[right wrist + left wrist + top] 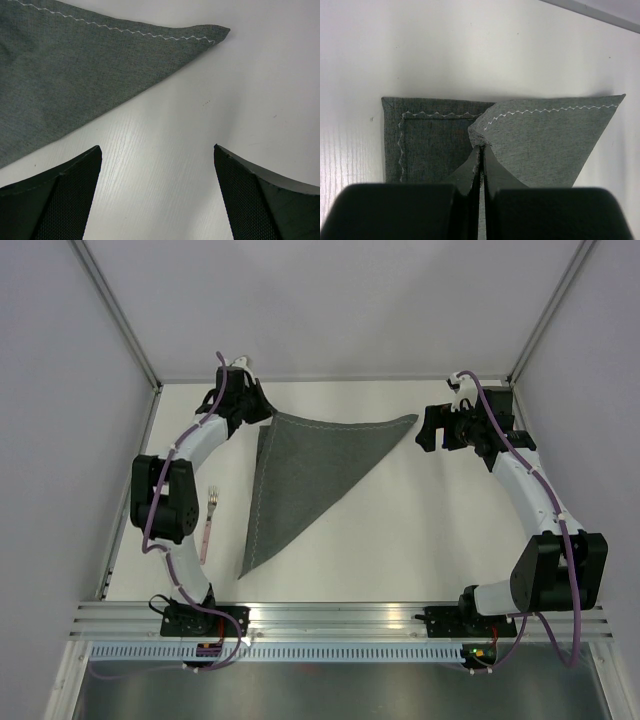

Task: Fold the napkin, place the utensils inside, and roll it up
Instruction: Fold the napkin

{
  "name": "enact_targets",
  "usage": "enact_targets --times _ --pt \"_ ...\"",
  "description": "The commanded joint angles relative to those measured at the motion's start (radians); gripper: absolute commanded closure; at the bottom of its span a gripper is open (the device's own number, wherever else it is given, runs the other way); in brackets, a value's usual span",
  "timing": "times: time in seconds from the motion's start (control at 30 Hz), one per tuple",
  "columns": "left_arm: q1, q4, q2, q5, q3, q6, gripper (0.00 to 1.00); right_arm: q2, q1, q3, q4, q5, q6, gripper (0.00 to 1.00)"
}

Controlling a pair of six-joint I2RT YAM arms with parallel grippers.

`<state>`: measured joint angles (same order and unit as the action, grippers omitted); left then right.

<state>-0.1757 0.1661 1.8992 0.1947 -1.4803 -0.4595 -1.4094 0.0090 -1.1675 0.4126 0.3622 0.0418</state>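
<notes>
The dark grey napkin (300, 465) lies folded into a triangle, one point toward the near edge and one toward the right. My left gripper (264, 414) is at its far left corner, shut on the upper layer. In the left wrist view that layer of the napkin (545, 145) puckers at the closed left gripper (481, 148), with the lower corner flat underneath. My right gripper (426, 430) hovers open just past the right point. In the right wrist view the napkin (75, 65) lies ahead of the open right gripper (156, 148), apart from it. A fork (210, 515) lies left of the napkin.
The left arm's elbow (165, 495) stands beside the fork. Grey walls with metal posts (120, 320) close the table's back and sides. An aluminium rail (340, 615) runs along the near edge.
</notes>
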Motion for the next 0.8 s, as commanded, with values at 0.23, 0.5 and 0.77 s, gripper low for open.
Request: enact_targets --times 0.23,0.5,0.77 --pt "0.007 -0.011 0.066 0.008 -0.026 -0.024 0.94 -0.01 -0.003 -0.012 0.009 0.015 0.006 0.03" --pt "0.005 -0.027 0.093 -0.015 -0.021 -0.016 0.83 -0.008 -0.003 -0.009 0.012 0.023 0.007 0.03" --pt "0.008 -0.027 0.089 -0.078 -0.018 0.004 0.64 -0.01 -0.003 -0.009 0.014 0.032 0.007 0.03"
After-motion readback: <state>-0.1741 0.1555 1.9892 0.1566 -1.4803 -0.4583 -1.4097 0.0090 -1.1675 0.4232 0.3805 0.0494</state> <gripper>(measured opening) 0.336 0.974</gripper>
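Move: The left hand still pinches the napkin's folded-over corner; its laying spot on the napkin is straight below, about 5 cm down. At that level the napkin's far-left corner lies some 6 cm left and 2 cm ahead, its far-right tip about 37 cm right and 2 cm ahead. The fork lies roughly 18 cm left and 27 cm back. From the right hand the laying spot is about 41 cm left, 5 cm ahead and 9 cm down. The left hand sinks about 5 cm onto the napkin, its fingers opening a third to release the held corner. ##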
